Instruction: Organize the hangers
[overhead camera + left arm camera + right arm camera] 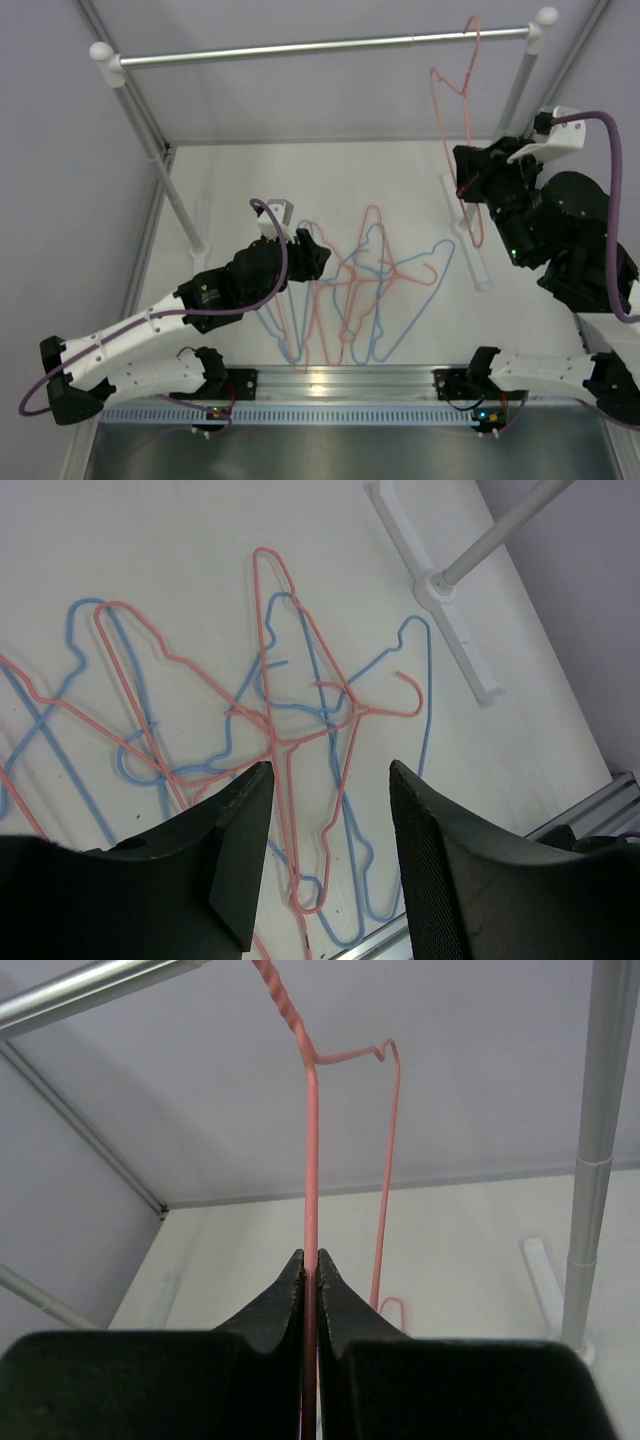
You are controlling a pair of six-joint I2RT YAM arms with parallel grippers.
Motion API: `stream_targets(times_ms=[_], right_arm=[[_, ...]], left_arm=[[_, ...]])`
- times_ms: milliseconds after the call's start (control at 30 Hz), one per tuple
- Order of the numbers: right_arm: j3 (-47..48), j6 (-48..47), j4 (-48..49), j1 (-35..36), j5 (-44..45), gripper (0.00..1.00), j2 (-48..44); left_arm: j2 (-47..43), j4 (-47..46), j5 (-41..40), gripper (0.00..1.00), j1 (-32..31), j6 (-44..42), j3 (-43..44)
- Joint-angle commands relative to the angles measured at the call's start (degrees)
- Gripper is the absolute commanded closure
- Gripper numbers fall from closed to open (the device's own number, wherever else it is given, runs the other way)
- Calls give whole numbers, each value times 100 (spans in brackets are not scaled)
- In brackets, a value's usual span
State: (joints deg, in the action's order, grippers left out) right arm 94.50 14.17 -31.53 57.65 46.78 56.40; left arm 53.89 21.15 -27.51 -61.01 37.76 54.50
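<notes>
A tangled pile of pink and light blue hangers (pixel 350 290) lies flat on the white table. My left gripper (pixel 315 255) hovers over the pile's left part, open, with nothing between its fingers. In the left wrist view, a pink hanger (pixel 300 730) and blue hangers (pixel 420 680) overlap below the left gripper (pixel 330 780). One pink hanger (pixel 455 95) hangs upright at the back right, its hook at the silver rail (pixel 320 45). My right gripper (pixel 466 188) is shut on this hanger's lower wire. In the right wrist view, the right gripper (pixel 310 1260) pinches the pink hanger (pixel 311 1160).
The rack's slanted left upright (pixel 160 160) and right upright (pixel 520 85) carry the rail. Its white feet (pixel 468 235) rest on the table beside the pile, and one foot (pixel 440 590) shows in the left wrist view. An aluminium strip (pixel 340 380) runs along the near edge.
</notes>
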Motion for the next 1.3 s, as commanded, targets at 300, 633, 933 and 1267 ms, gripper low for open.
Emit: stream_targets(times_ms=[300,633,933,1267], right_arm=[[570,-161,86,-805,-257,100,521],[52,410,68,-2389,-1628,100,468],[-362,621,68,-2926,-2059,100,240],[-801,806,68,-2943,-1954,62,-383]], left_arm=[[-10,-5,-79,46,-16,-84,201],[-1,47,-106,46,-16,-102,193],[34,47,-115,46,-16,-76,131],[87,48,-53,45,-16,-49,70]])
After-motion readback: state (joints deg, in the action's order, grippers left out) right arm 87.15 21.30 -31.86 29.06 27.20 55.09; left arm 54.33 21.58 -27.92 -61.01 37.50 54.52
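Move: The pink hanger is already gripped by one shoulder in the right fingers, its hook up at the rod. The rod's free stretch near its right end lies about 17 cm ahead, 4 cm right and 14 cm above that hand. The top of the right post is 18 cm ahead, 12 cm right, about as high; the table hangers lie 50 cm below, 17 cm left and 2 cm ahead. From the idle left hand, the rod stretch is some 20 cm ahead, 34 cm right, 38 cm up. The pink hanger is carried level towards the rod and along it towards the right post by the right hand, about 7 cm forward and 4 cm right, turning some 10 degrees clockwise. Late in that reach the hand lowers it 4 to 5 cm to set the hook over the rod; then the fingers open part way and the hand draws back over 2 cm, slightly right. ##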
